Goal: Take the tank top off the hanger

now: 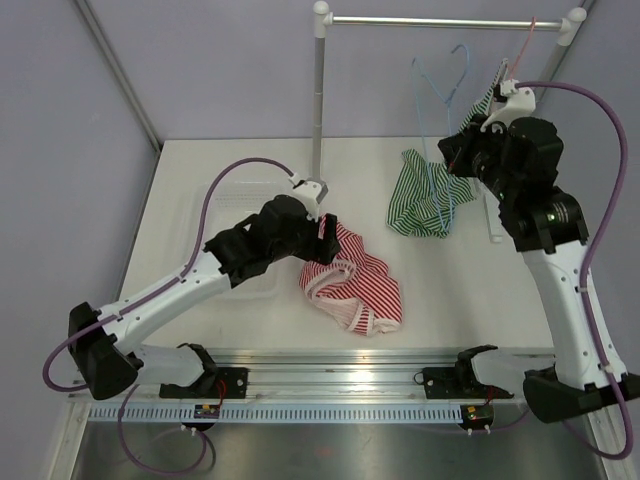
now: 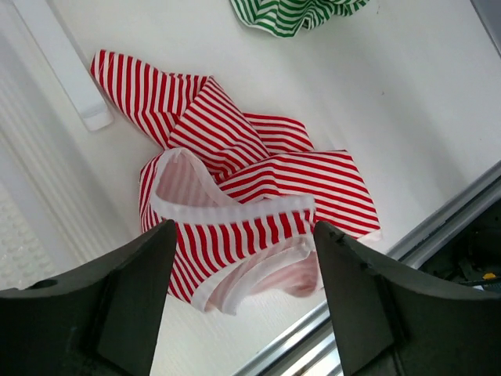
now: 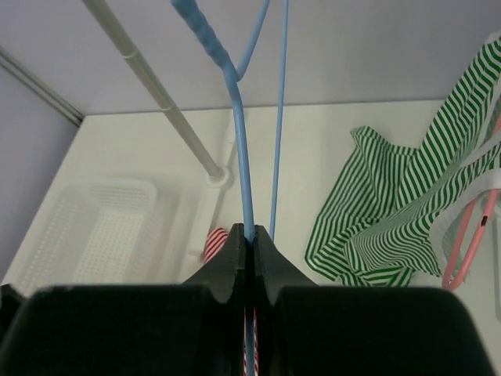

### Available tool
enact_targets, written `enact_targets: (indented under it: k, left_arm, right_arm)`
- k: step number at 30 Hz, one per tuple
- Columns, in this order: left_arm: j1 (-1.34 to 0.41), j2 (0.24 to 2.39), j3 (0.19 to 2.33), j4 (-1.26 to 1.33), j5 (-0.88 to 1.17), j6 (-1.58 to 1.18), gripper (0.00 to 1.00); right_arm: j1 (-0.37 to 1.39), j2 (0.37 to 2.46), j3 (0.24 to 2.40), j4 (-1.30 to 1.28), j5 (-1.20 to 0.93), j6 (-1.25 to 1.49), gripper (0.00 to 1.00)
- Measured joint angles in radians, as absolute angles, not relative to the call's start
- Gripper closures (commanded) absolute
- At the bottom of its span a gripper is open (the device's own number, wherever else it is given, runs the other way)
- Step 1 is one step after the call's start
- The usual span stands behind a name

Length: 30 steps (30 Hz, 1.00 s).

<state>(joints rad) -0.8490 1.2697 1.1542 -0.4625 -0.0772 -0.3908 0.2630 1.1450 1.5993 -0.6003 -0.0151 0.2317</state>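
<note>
A red-and-white striped tank top [image 1: 352,287] [image 2: 250,188] lies crumpled on the white table, off any hanger. My left gripper [image 1: 328,228] [image 2: 243,235] hovers well above its far edge, open, with nothing between the fingers. A bare blue hanger [image 1: 446,80] [image 3: 239,117] is held up by one wire, my right gripper [image 1: 452,150] [image 3: 250,233] shut on it below the rack's rod. A green-and-white striped tank top [image 1: 425,195] [image 3: 391,227] droops from a pink hanger [image 1: 527,40] [image 3: 470,243] down to the table beside the right gripper.
The clothes rack's rod [image 1: 440,20] runs across the back, its post [image 1: 319,100] standing at the table's middle. A white perforated basket [image 1: 235,215] [image 3: 102,227] sits at the left under my left arm. A metal rail [image 2: 438,227] edges the table's front.
</note>
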Motion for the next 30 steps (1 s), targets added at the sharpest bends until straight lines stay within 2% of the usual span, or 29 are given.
enact_targets:
  k: [1, 2, 3, 11, 17, 20, 23, 26, 27, 29, 30]
  left_arm:
    - [-0.859, 1.259, 1.159, -0.478, -0.095, -0.388, 0.09]
    - [-0.867, 1.243, 1.161, -0.492, -0.113, -0.383, 0.03]
    - [-0.873, 1.225, 1.163, -0.508, -0.129, -0.383, 0.01]
    - [-0.907, 1.085, 1.17, -0.59, -0.231, -0.376, 0.01]
    - [-0.925, 1.043, 1.14, -0.611, -0.276, -0.374, 0.01]
    - [-0.945, 1.04, 1.133, -0.637, -0.302, -0.375, 0.01]
    - [-0.971, 1.038, 1.132, -0.649, -0.326, -0.374, 0.01]
    - [-0.991, 1.036, 1.131, -0.656, -0.339, -0.375, 0.01]
    - [-0.995, 1.036, 1.131, -0.656, -0.342, -0.375, 0.01]
    - [-1.002, 1.036, 1.123, -0.648, -0.346, -0.375, 0.01]
    - [-1.005, 1.037, 1.117, -0.642, -0.345, -0.375, 0.01]
  right_arm:
    - [0.263, 1.19, 1.64, -0.632, -0.004, 0.224, 1.0]
    - [0.263, 1.231, 1.678, -0.665, 0.008, 0.218, 1.0]
    - [0.263, 1.274, 1.726, -0.705, 0.017, 0.212, 1.0]
    - [0.263, 1.53, 2.062, -0.815, 0.057, 0.177, 1.0]
    - [0.263, 1.774, 2.397, -0.871, 0.088, 0.155, 1.0]
    - [0.263, 1.864, 2.48, -0.888, 0.101, 0.152, 1.0]
    - [0.263, 1.941, 2.539, -0.911, 0.112, 0.152, 0.95]
    - [0.263, 1.977, 2.544, -0.928, 0.113, 0.157, 0.77]
    - [0.263, 1.98, 2.538, -0.928, 0.113, 0.159, 0.65]
    - [0.263, 1.977, 2.525, -0.925, 0.113, 0.161, 0.57]
    - [0.263, 1.974, 2.519, -0.923, 0.113, 0.162, 0.45]
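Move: Ahead of the right hand, which already pinches the empty blue hanger, the rack rail's hanging spot lies about 19 cm forward, 2 cm left and 10 cm above. The green tank top is some 18 cm ahead, 6 right and 30 below; the pink hanger is about 18 ahead and 18 right, level in height. From the open left hand, the red tank top lies roughly 5 cm ahead, 5 right and 20 below, the basket about 14 ahead and 20 left. Carrying the blue hanger forward about 17 cm to the rail, the right hand dips slightly, rises, then sinks some 5 cm to set the hook over the bar, tipping down about 10 degrees; its fingers part around the wire at the end. The left hand finishes opening and backs up, left and back from the red tank top. ##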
